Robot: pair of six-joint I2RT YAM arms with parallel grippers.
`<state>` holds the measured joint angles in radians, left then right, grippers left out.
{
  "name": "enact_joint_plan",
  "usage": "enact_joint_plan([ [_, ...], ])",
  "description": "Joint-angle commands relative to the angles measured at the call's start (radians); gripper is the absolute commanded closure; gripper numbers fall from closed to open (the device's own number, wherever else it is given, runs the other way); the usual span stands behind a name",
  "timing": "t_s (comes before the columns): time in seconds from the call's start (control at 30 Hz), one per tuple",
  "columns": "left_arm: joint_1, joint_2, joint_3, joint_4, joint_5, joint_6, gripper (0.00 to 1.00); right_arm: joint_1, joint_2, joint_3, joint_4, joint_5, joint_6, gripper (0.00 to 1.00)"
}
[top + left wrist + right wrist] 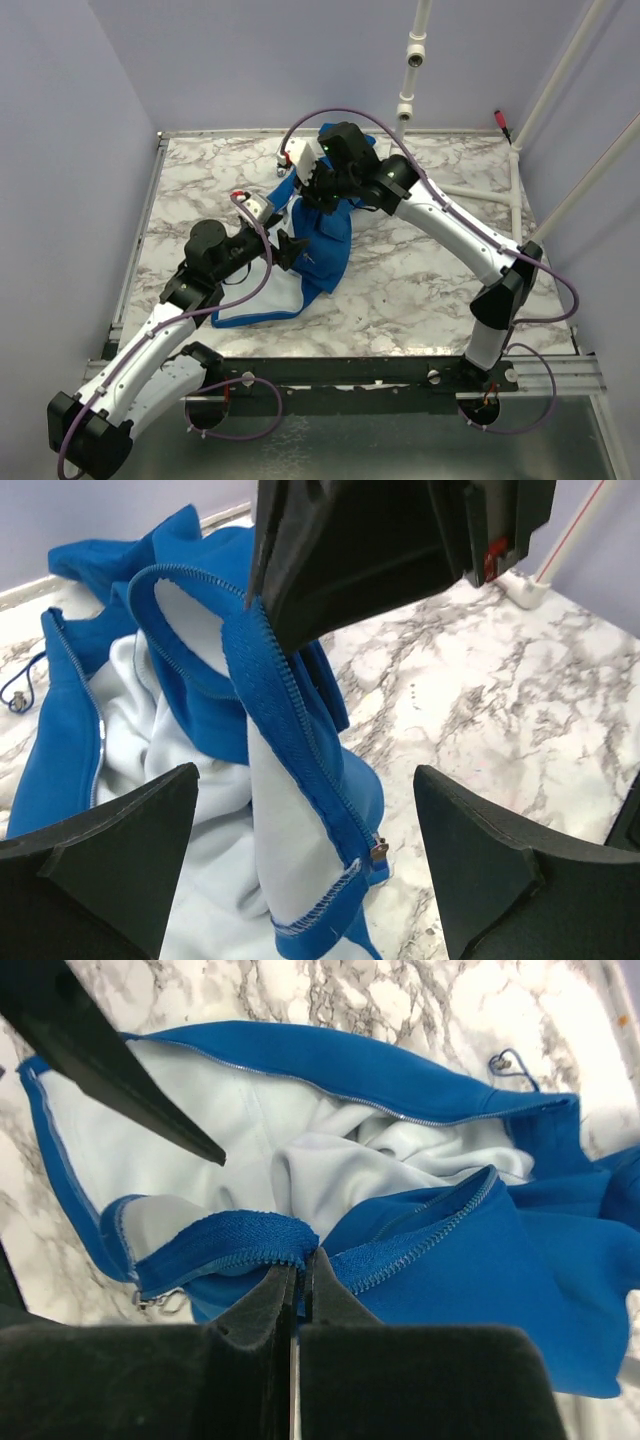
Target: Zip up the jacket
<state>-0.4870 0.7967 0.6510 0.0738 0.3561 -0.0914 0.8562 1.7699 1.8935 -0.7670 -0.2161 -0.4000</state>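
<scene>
The royal-blue jacket [325, 255] lies open on the marble table [430, 270], its pale lining facing up. My right gripper [318, 192] is shut on the zipper edge [240, 1245] and holds that strip lifted off the table. In the right wrist view the gripper [304, 1260] pinches the blue tape where it folds. The metal zipper slider [379, 851] hangs at the lower end of the raised strip, with its pull also visible [160, 1302]. My left gripper [305, 870] stands open on either side of the strip's lower end, touching nothing, and is held above the jacket [290, 250].
White pipes [412, 60] rise at the back right, with a red-tipped part [502, 122] beside them. A dark blue drawstring [15, 690] lies by the hood. A metal rail [150, 200] borders the table's left side.
</scene>
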Motion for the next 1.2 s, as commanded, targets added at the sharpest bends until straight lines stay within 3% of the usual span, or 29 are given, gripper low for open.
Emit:
enact_joint_plan([
  [0.0, -0.018, -0.007, -0.035, 0.001, -0.078, 0.051, 0.11, 0.012, 0.108, 0.150, -0.198, 0.045, 0.213, 0.99],
  [0.33, -0.141, 0.071, -0.046, 0.054, -0.294, 0.100, 0.14, 0.047, 0.124, 0.172, -0.202, 0.106, 0.255, 0.99],
  [0.43, -0.225, 0.128, -0.059, 0.088, -0.466, 0.162, 0.17, 0.053, 0.132, 0.191, -0.207, 0.111, 0.276, 0.99],
  [0.53, -0.235, 0.150, -0.050, 0.094, -0.542, 0.171, 0.18, 0.055, 0.116, 0.172, -0.209, 0.105, 0.288, 0.99],
  [0.83, -0.235, 0.120, -0.037, 0.028, -0.634, 0.208, 0.32, 0.055, 0.059, 0.067, -0.175, 0.125, 0.283, 0.99],
  [1.17, -0.235, 0.064, -0.050, -0.043, -0.646, 0.251, 0.33, 0.055, 0.027, 0.037, -0.171, 0.153, 0.276, 0.99],
])
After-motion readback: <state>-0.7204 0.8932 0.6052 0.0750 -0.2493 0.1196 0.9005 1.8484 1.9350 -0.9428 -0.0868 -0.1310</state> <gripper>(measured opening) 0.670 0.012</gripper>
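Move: The hanging blue zipper strip is almost at the left hand's open fingers: its middle lies about 1 cm ahead, 3 cm right and 2 cm below the hand point. The slider at its lower end is some 2 cm back, 4 cm right and 4 cm below; the right fingers' pinch on the strip is 6 cm ahead and 3 cm right, level in height. From the right hand, the strip's middle is roughly 5 cm back, straight in line and 2 cm below. Downward, the left hand sinks about 5 cm and works some 3 cm forward, swerving right and then back left, while it turns counter-clockwise with its left side rising; its fingers narrow partway around the hanging strip without shutting. The right hand keeps its pinch on the strip and also sinks about 5 cm, easing back towards the left hand with a slight clockwise turn. ##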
